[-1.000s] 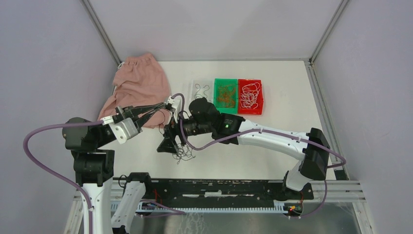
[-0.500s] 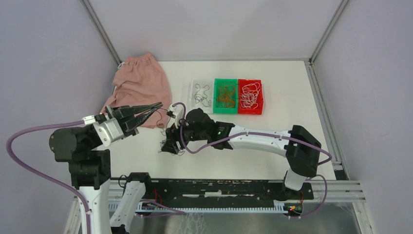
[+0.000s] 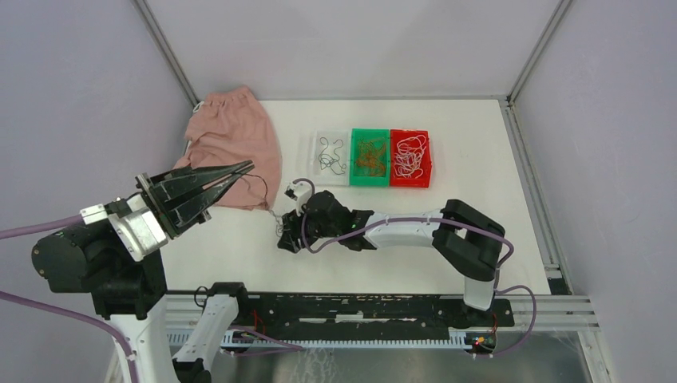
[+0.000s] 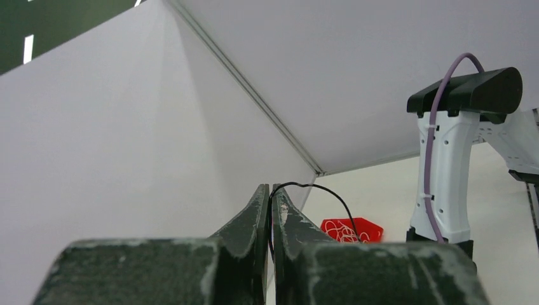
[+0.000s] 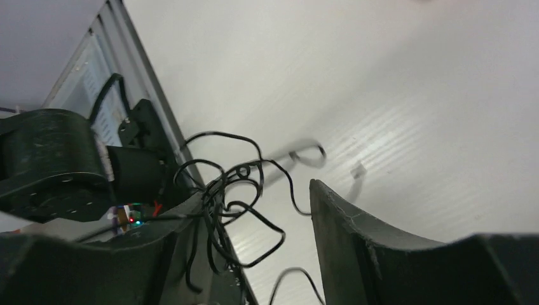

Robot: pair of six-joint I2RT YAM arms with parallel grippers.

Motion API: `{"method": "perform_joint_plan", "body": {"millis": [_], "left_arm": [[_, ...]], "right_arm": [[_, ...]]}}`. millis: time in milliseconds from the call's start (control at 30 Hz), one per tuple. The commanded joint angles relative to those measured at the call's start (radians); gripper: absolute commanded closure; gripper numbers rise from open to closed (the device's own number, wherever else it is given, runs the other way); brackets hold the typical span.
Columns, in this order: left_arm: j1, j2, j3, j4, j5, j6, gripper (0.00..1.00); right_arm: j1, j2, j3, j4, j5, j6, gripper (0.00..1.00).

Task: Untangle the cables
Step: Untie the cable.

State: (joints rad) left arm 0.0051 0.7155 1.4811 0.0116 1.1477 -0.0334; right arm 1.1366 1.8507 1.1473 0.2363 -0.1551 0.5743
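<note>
A tangle of black cables (image 3: 284,236) hangs over the white table near the middle front. My right gripper (image 3: 289,233) is low down at it. In the right wrist view its jaws stand apart with the black tangle (image 5: 224,190) between them, bunched against the left finger (image 5: 159,254); the right gripper (image 5: 254,200) is open. My left gripper (image 3: 242,168) is raised at the left and shut on one thin black cable (image 3: 262,185), which arcs down toward the tangle. The left wrist view shows that black strand (image 4: 321,192) coming out between the closed tips of the left gripper (image 4: 269,189).
Three trays stand in a row at the back: a clear tray (image 3: 318,137) with black cables, a green tray (image 3: 370,132) with orange cables, and a red tray (image 3: 410,132) with white cables. A pink cloth (image 3: 231,136) lies at the back left.
My left gripper has pulled back to the left and risen, drawing its black strand along. My right gripper has moved nearer and lower at the tangle, its jaws narrowing.
</note>
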Motion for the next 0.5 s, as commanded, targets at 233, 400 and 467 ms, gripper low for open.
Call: {"method": "perform_joint_plan", "body": {"millis": [233,400,467], "left_arm": [[0.004,0.158,0.342,0.084,-0.084,0.095,0.91],[0.004,0.233,0.493,0.09,-0.146,0.177,0.92],[0.004,0.262,0.556,0.094,-0.162,0.2,0.91]], "right_arm": [[-0.065,0.067,-0.119,0.114,0.064,0.102,0.39],[-0.082,0.079,-0.132,0.103,0.075,0.108,0.37],[-0.086,0.089,-0.133,0.1,0.075,0.117,0.37]]}}
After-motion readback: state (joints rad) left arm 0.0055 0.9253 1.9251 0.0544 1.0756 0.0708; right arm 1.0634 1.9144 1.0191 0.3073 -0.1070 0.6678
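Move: The black cable tangle, strung from the strand in the left hand, lies between the right hand's half-open fingers, about 2 cm ahead of that hand point and 3 cm above. From the left hand it hangs roughly 44 cm below and 8 cm ahead, about level sideways. From the right hand, the clear box with cables is some 23 cm ahead, 10 cm right and 10 cm down; the pink cloth is about 24 cm ahead, 15 cm left and 11 cm down. Straight up goes the left hand, about 11 cm and easing back some 3 cm, rolling roughly 20 degrees while keeping its pinch on the black strand. Meanwhile the right hand sinks about 7 cm, sliding to its right and a little forward, fingers staying half open, so that it draws down and away from the tangle. ##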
